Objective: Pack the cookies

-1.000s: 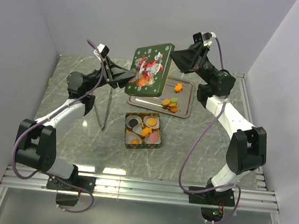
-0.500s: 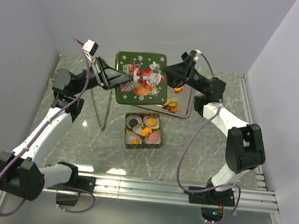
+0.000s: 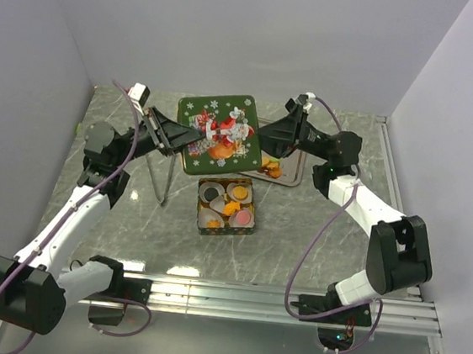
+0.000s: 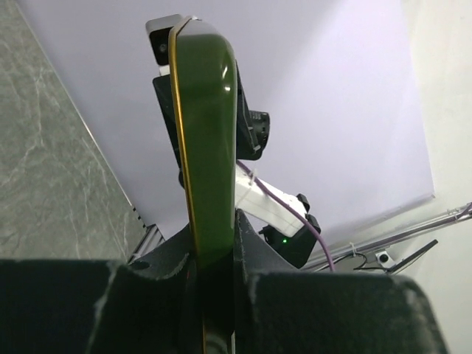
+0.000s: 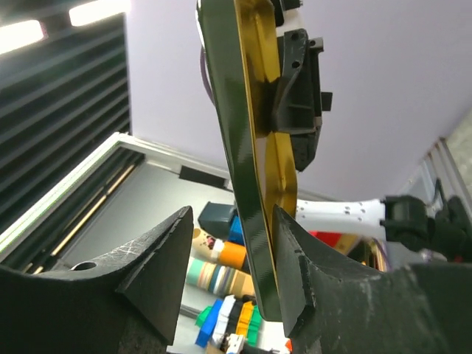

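A green Christmas tin lid (image 3: 218,133) hangs in the air between both arms, above the back of the open tin box (image 3: 202,206). My left gripper (image 3: 179,135) is shut on the lid's left edge (image 4: 203,147). My right gripper (image 3: 263,138) stands open around the right edge (image 5: 249,184); the lid rests against one finger, with a gap to the other. Cookies (image 3: 240,193) lie in white paper cups in the box, orange and one pink. More orange cookies (image 3: 272,171) sit on the metal tray (image 3: 294,180), which the lid mostly hides.
A pair of metal tongs lies left of the box, under my left forearm. The marble table (image 3: 315,236) is walled at the back and sides, with a rail along its near edge (image 3: 224,294).
The lid has come down and left, from tilted high over the tray to nearly flat above the box. The right gripper's jaws have parted from the lid edge. The left grip holds.
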Robot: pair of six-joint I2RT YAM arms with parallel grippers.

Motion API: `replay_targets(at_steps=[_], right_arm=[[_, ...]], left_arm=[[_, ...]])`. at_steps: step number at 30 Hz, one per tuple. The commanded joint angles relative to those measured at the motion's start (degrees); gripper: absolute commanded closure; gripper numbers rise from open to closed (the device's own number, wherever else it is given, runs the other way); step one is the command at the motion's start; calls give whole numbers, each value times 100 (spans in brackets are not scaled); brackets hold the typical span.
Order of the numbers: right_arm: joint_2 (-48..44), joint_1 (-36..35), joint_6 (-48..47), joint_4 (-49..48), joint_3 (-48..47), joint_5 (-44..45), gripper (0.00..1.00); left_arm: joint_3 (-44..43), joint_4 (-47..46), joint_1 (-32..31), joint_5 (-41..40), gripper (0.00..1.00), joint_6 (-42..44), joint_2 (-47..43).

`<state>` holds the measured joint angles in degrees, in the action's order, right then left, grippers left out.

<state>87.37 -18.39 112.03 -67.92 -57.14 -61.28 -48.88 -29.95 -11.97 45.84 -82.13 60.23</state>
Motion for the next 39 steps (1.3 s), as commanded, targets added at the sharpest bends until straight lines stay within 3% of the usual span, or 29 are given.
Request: replay_targets(at_steps=[1, 5, 12, 14, 17, 22, 29, 39], right_arm=[[-475, -42, -663, 805, 63, -148, 47], [-590, -120, -1409, 1605, 90, -165, 55], [-757, -516, -3352, 4204, 28, -43, 66], [-748, -551, -3704, 4567, 124, 124, 76], [-722, -560, -3828, 4788, 317, 212, 84], [-722, -551, -4452, 5499, 608, 362, 86], [-476, -560, -4515, 5088, 1318, 467, 89], [-195, -569, -4620, 4640, 1592, 582, 90]], left_arm=[[422, -202, 37, -120, 100, 110, -11], [809, -309, -51, 30, 99, 100, 138], [1337, 147, -280, 30, 99, 592, 103], [1399, 462, -280, 12, 99, 820, 86], [1496, 937, -280, -67, 97, 1162, 199], [1426, 2124, -280, -357, 66, 1813, 498], [1574, 2609, -280, -533, 42, 2420, 1034], [1593, 2819, -280, -664, 34, 2816, 1422]])
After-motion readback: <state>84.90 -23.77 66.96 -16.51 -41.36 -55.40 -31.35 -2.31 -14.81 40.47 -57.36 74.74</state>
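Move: Some 38 cm below the left hand, about 9 cm to its right and 2 cm back, stands the cookie box; the metal tongs lie roughly 10 cm left, 8 cm farther out and 39 cm down. For the right hand, the green lid's middle is about 10 cm to its left, level and straight ahead 0; the box is 9 cm left, 2 cm back and 37 cm below, the metal tray 2 cm left, 18 cm farther out and 39 cm below. Closing on the lid's right edge while both hands sink towards the box, the right hand takes it over, descending about 22 cm, its fingers tipping down some 30 degrees, and drawing slightly back late on. The left hand keeps its pinch for the first part, then opens wide, lets go, and goes on down to about 30 cm in all, fingers tilting steeply down by the lid's left edge. ##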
